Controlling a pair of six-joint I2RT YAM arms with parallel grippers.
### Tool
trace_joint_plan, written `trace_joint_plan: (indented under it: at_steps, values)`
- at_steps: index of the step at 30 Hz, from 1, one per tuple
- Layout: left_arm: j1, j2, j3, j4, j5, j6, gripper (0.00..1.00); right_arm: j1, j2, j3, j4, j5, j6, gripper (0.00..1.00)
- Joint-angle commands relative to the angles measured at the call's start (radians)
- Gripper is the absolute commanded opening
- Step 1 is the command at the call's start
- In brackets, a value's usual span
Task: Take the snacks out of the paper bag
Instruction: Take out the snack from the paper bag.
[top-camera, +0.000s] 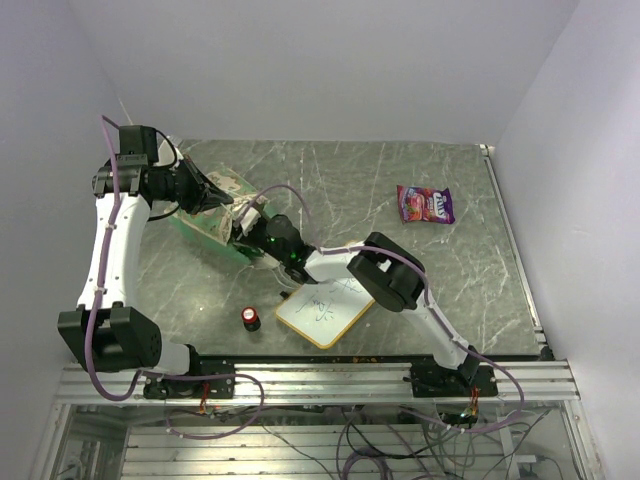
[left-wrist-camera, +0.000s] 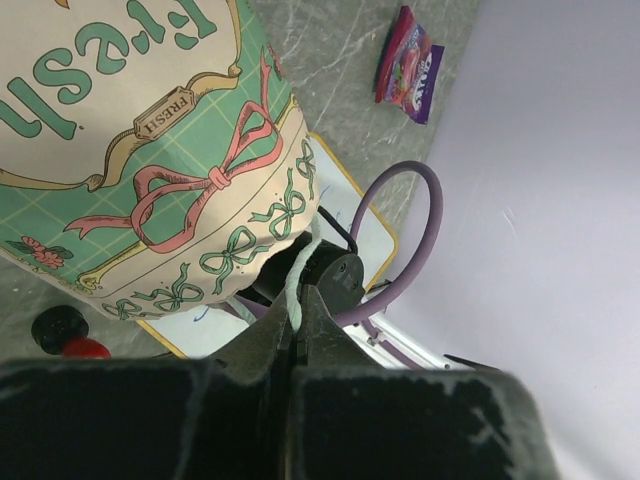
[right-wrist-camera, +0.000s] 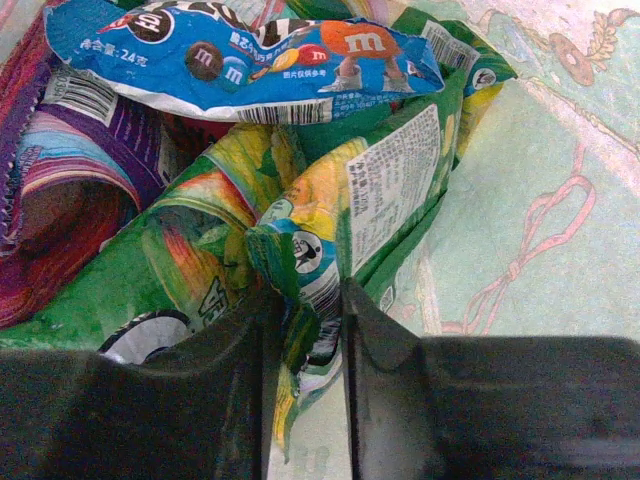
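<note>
The green paper bag (top-camera: 213, 222) lies at the table's left, its printed side filling the left wrist view (left-wrist-camera: 150, 130). My left gripper (left-wrist-camera: 297, 300) is shut on the bag's white string handle (left-wrist-camera: 300, 262). My right gripper (right-wrist-camera: 305, 300) is inside the bag, and its fingers press both sides of a crumpled green snack packet (right-wrist-camera: 310, 255). Behind it lie a blue snack packet (right-wrist-camera: 240, 55), a purple one (right-wrist-camera: 60, 180) and another green one (right-wrist-camera: 180, 250). A further purple snack packet (top-camera: 425, 204) lies out on the table at the far right.
A wood-framed whiteboard (top-camera: 325, 312) lies near the front edge under the right arm. A small black cylinder with a red cap (top-camera: 250, 318) stands just left of it. White walls close in at the back and both sides.
</note>
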Motion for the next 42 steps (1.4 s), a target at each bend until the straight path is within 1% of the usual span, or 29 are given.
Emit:
trace_joint_plan:
  at_steps: [1, 3, 4, 8, 10, 14, 17, 20, 22, 25, 28, 31, 34, 37, 40, 42]
  values:
    - [0.002, -0.010, 0.033, 0.002, -0.002, -0.003, 0.07, -0.001, -0.013, -0.013, 0.023, -0.007, -0.006, 0.21]
    - [0.001, -0.009, 0.037, 0.008, -0.006, -0.009, 0.07, 0.000, -0.045, -0.050, 0.026, -0.027, 0.004, 0.12]
    - [0.002, -0.010, 0.034, 0.013, -0.006, -0.014, 0.07, -0.001, -0.064, -0.068, 0.026, -0.037, 0.009, 0.10]
    - [0.002, -0.028, -0.002, 0.070, -0.009, -0.054, 0.07, -0.001, -0.149, -0.159, 0.035, -0.100, 0.030, 0.08]
    - [0.002, -0.034, -0.009, 0.087, -0.019, -0.055, 0.07, 0.000, -0.197, -0.205, 0.017, -0.132, 0.046, 0.01]
    - [0.004, -0.034, -0.019, 0.111, -0.014, -0.061, 0.07, -0.001, -0.319, -0.323, 0.004, -0.180, 0.099, 0.00]
    - [0.003, -0.050, -0.054, 0.151, -0.010, -0.085, 0.07, -0.001, -0.415, -0.375, -0.066, -0.246, 0.101, 0.00]
    - [0.007, -0.066, -0.082, 0.174, -0.014, -0.099, 0.07, -0.006, -0.509, -0.443, -0.106, -0.278, 0.144, 0.00]
    - [0.008, -0.063, -0.078, 0.162, -0.019, -0.100, 0.07, -0.012, -0.570, -0.475, -0.158, -0.392, 0.126, 0.00]
    - [0.008, -0.071, -0.101, 0.155, -0.028, -0.121, 0.07, -0.012, -0.663, -0.492, -0.296, -0.495, 0.093, 0.00]
    - [0.008, -0.091, -0.140, 0.167, -0.039, -0.165, 0.07, -0.012, -0.754, -0.486, -0.457, -0.548, 0.090, 0.00]
    - [0.008, -0.104, -0.144, 0.155, -0.063, -0.177, 0.07, -0.012, -0.873, -0.492, -0.588, -0.582, 0.094, 0.00]
    - [0.008, -0.108, -0.140, 0.138, -0.090, -0.175, 0.07, -0.012, -1.008, -0.528, -0.730, -0.559, 0.095, 0.00]
    - [0.008, -0.111, -0.139, 0.131, -0.095, -0.178, 0.07, -0.013, -1.148, -0.528, -0.911, -0.483, 0.063, 0.00]
    - [0.008, -0.128, -0.157, 0.146, -0.103, -0.187, 0.07, -0.016, -1.273, -0.508, -1.070, -0.319, 0.035, 0.00]
    - [0.008, -0.133, -0.166, 0.158, -0.103, -0.191, 0.07, -0.023, -1.344, -0.504, -1.122, -0.203, 0.029, 0.00]
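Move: The right fingers are inside the paper bag, straddling the near end of a green snack packet whose middle lies about 5 cm forward, 3 cm left and 2 cm above. The M&M's packet is about 6 cm ahead and 8 left; the white board is some 15 cm back and 21 right, 9 below. From the left hand, which holds the bag's handle, the green packet is about 11 cm forward, 4 right and 17 below. Close the right fingers on the green packet's near end, then pull it out through the bag's mouth, back and to the right, climbing mostly after the first part: about 21 cm back, 18 right and 17 up, with the wrist turning some 25 degrees counter-clockwise and tipping a little downward. Keep the left fingers shut on the handle, nearly in place. ##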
